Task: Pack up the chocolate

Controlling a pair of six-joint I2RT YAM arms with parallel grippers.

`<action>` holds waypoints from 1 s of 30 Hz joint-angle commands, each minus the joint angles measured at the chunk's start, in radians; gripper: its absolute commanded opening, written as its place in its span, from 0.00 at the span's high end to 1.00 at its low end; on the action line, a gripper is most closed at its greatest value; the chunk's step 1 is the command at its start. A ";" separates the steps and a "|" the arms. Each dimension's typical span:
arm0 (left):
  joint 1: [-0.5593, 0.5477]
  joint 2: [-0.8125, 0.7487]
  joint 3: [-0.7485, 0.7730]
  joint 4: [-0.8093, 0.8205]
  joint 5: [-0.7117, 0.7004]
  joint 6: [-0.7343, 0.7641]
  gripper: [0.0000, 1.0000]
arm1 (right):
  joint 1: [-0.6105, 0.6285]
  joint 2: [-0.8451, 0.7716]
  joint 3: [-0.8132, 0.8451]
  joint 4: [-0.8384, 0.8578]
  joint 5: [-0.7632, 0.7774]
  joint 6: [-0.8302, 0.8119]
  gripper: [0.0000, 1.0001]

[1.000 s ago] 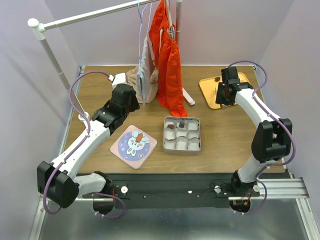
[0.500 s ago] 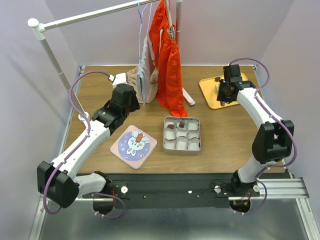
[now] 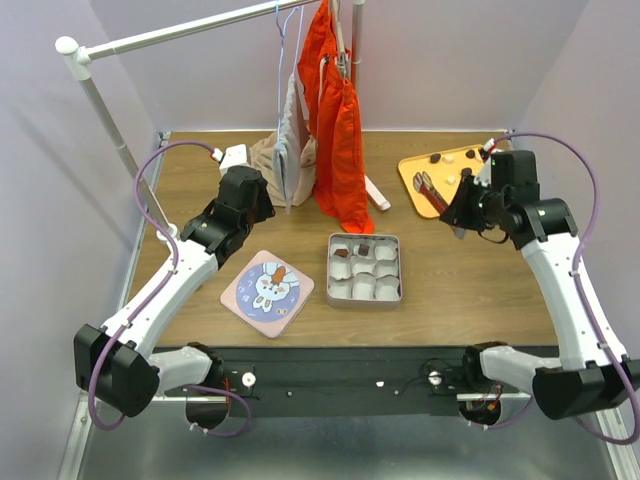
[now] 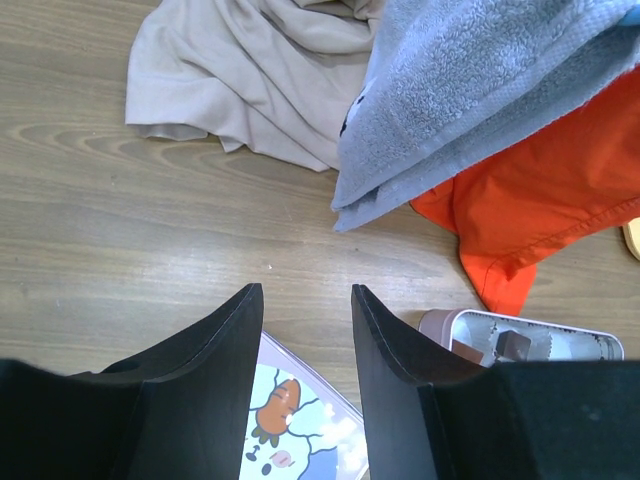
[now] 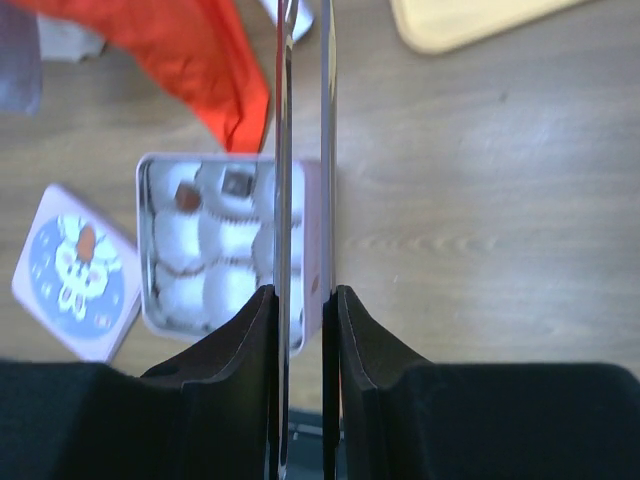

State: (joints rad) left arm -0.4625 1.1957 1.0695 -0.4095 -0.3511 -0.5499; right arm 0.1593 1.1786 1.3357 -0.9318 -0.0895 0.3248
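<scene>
Small pieces of chocolate (image 3: pixel 436 157) lie on the yellow tray (image 3: pixel 412 168) at the back right. Two dark ones (image 3: pixel 365 249) sit in paper cups in the open metal tin (image 3: pixel 364 305), also seen in the right wrist view (image 5: pixel 186 198). My right gripper (image 5: pixel 302 292) is shut on metal tongs (image 5: pixel 300 120). In the top view the right gripper (image 3: pixel 465 207) hangs by the tray's near edge, with the tongs (image 3: pixel 433 196) pointing over the tray. Whether the tongs hold a piece I cannot tell. My left gripper (image 4: pixel 305 295) stands open and holds nothing, above the tin's rabbit-print lid (image 4: pixel 290 420).
The rabbit lid (image 3: pixel 267 287) lies left of the tin. Orange garments (image 3: pixel 340 150) and a grey towel (image 4: pixel 480 90) hang from a white rack (image 3: pixel 180 35) at the back centre. A beige cloth (image 4: pixel 250 70) is heaped on the table below them.
My right arm has risen from the yellow tray, bringing the tongs along, and its jaws have narrowed on them. The left arm has not moved.
</scene>
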 commanded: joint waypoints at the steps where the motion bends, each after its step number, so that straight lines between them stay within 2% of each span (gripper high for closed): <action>1: 0.005 -0.004 0.001 0.005 0.001 0.008 0.50 | 0.020 -0.066 -0.027 -0.174 -0.141 0.013 0.78; 12: 0.005 -0.011 0.004 -0.003 -0.009 -0.010 0.50 | 0.085 -0.114 -0.136 -0.228 -0.176 -0.018 0.78; 23: 0.005 -0.016 -0.002 -0.006 -0.015 -0.010 0.50 | 0.114 -0.097 -0.173 -0.171 -0.164 -0.006 0.77; 30: 0.005 -0.010 0.001 -0.003 -0.014 -0.007 0.50 | 0.118 -0.080 -0.161 -0.174 -0.159 -0.013 0.59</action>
State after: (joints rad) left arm -0.4618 1.1961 1.0695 -0.4095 -0.3511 -0.5510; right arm 0.2691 1.0927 1.1671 -1.1286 -0.2386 0.3206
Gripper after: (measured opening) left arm 0.496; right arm 0.352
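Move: The tongs in the right hand have only just left the yellow tray, whose middle lies about 17 cm ahead of that hand and 7 cm to its right. The tin they are bound for lies roughly 18 cm left, 5 cm back and 21 cm below. The orange cloth's lower end hangs some 13 cm beyond the tin and 5 cm left of it. From the idle left hand the tin is about 21 cm right, 8 cm back and 20 cm below. Still gripping the tongs, with what seems to be a chocolate in their head, the right hand swings quickly back about 9 cm from the tray, nearly level at first and then sinking some 5 cm, with a smaller drift left towards the tin. Meanwhile the wrist tips down by about 15 degrees and turns a little counter-clockwise, bringing the tongs' head over the tin's far right corner, where the hand slows and all but stops with its fingers' hold unchanged. ##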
